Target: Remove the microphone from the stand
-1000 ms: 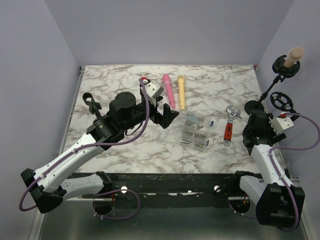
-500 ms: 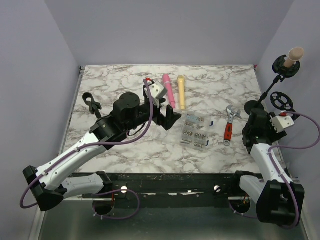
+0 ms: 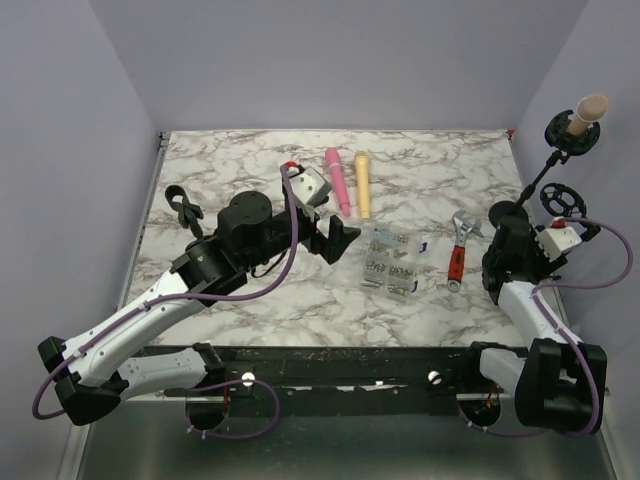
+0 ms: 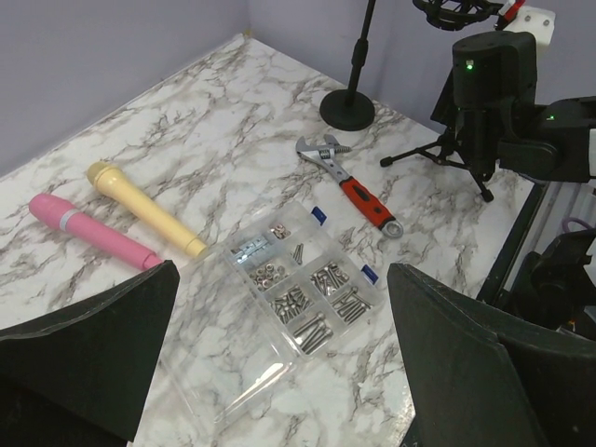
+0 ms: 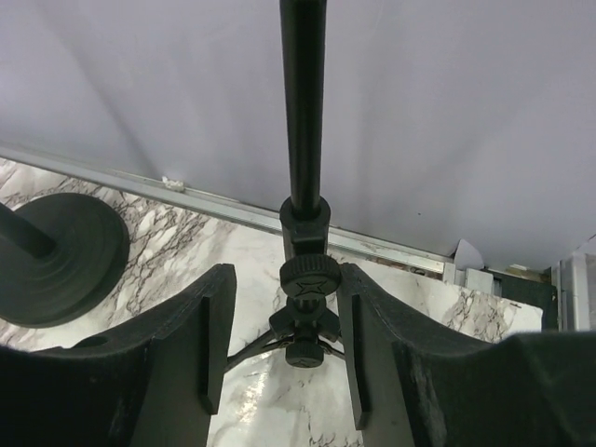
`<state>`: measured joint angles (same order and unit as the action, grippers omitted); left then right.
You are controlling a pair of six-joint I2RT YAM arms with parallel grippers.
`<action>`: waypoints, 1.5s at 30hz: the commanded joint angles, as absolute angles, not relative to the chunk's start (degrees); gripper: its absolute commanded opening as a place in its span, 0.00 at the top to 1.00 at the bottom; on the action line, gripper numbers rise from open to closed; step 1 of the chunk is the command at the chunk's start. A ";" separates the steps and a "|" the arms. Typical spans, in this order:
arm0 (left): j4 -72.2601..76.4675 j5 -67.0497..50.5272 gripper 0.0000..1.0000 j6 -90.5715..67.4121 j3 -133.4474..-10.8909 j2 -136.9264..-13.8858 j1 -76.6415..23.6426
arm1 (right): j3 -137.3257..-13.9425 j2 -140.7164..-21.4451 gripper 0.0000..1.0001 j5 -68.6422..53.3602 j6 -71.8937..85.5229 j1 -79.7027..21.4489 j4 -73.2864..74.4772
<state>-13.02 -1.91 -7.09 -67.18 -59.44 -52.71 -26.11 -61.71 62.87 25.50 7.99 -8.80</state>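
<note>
A beige microphone [image 3: 587, 110] sits in a black shock mount high at the far right, on a stand with a round base [image 3: 503, 212]. Beside it stands a tripod stand with an empty mount [image 3: 562, 200]. My right gripper [image 3: 522, 245] is open. In the right wrist view [image 5: 284, 279] its fingers straddle the tripod stand's clamp knob [image 5: 307, 277] low on the pole; the microphone is out of that view. My left gripper [image 3: 335, 238] is open and empty above the table's middle, seen wide apart in the left wrist view [image 4: 279, 354].
A pink microphone [image 3: 337, 183] and a yellow microphone [image 3: 363, 184] lie at the back middle. A clear screw box [image 3: 392, 262] and a red-handled wrench [image 3: 458, 250] lie between the arms. A black clip [image 3: 183, 207] lies at the left. The wall is close behind the stands.
My left gripper swung slightly right, then back left. My right wrist shifted a little toward the stands. The microphone has not moved.
</note>
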 commanded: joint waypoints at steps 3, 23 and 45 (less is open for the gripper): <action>-13.54 -0.45 0.01 -6.07 -68.12 -59.07 -53.35 | -25.50 -63.86 0.53 65.84 22.72 8.37 -13.85; -13.65 -0.44 0.01 -5.71 -68.20 -58.80 -54.04 | -25.05 -61.38 0.52 63.66 20.62 8.35 -14.28; -13.80 1.93 0.01 -4.58 -68.14 -58.69 -55.10 | -24.26 -61.81 0.77 64.64 15.71 8.35 -20.30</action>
<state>-13.02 0.14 -5.50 -67.18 -59.46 -54.52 -24.93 -61.47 63.55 16.43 8.34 -16.82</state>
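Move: Just off the right fingertips, which straddle it loosely, is the empty tripod stand's star knob: about 2 cm to the hand's right, 1 cm back and roughly level. The other stand's round base lies some 13 cm ahead and 3 cm left of this hand, about 11 cm lower; the red wrench is about 5 cm ahead, 15 cm left, 12 cm lower. From the idle left hand the knob is some 52 cm right, 3 cm ahead, 22 cm below. Closing on the tripod stand's knob with barely any travel, the right fingers narrow to about a third open, reopen to half while the hand rises a little over 1 cm, then close again until the tips have the knob pinched between them. The wrist still points right, its fingertips tilting up a few degrees. ##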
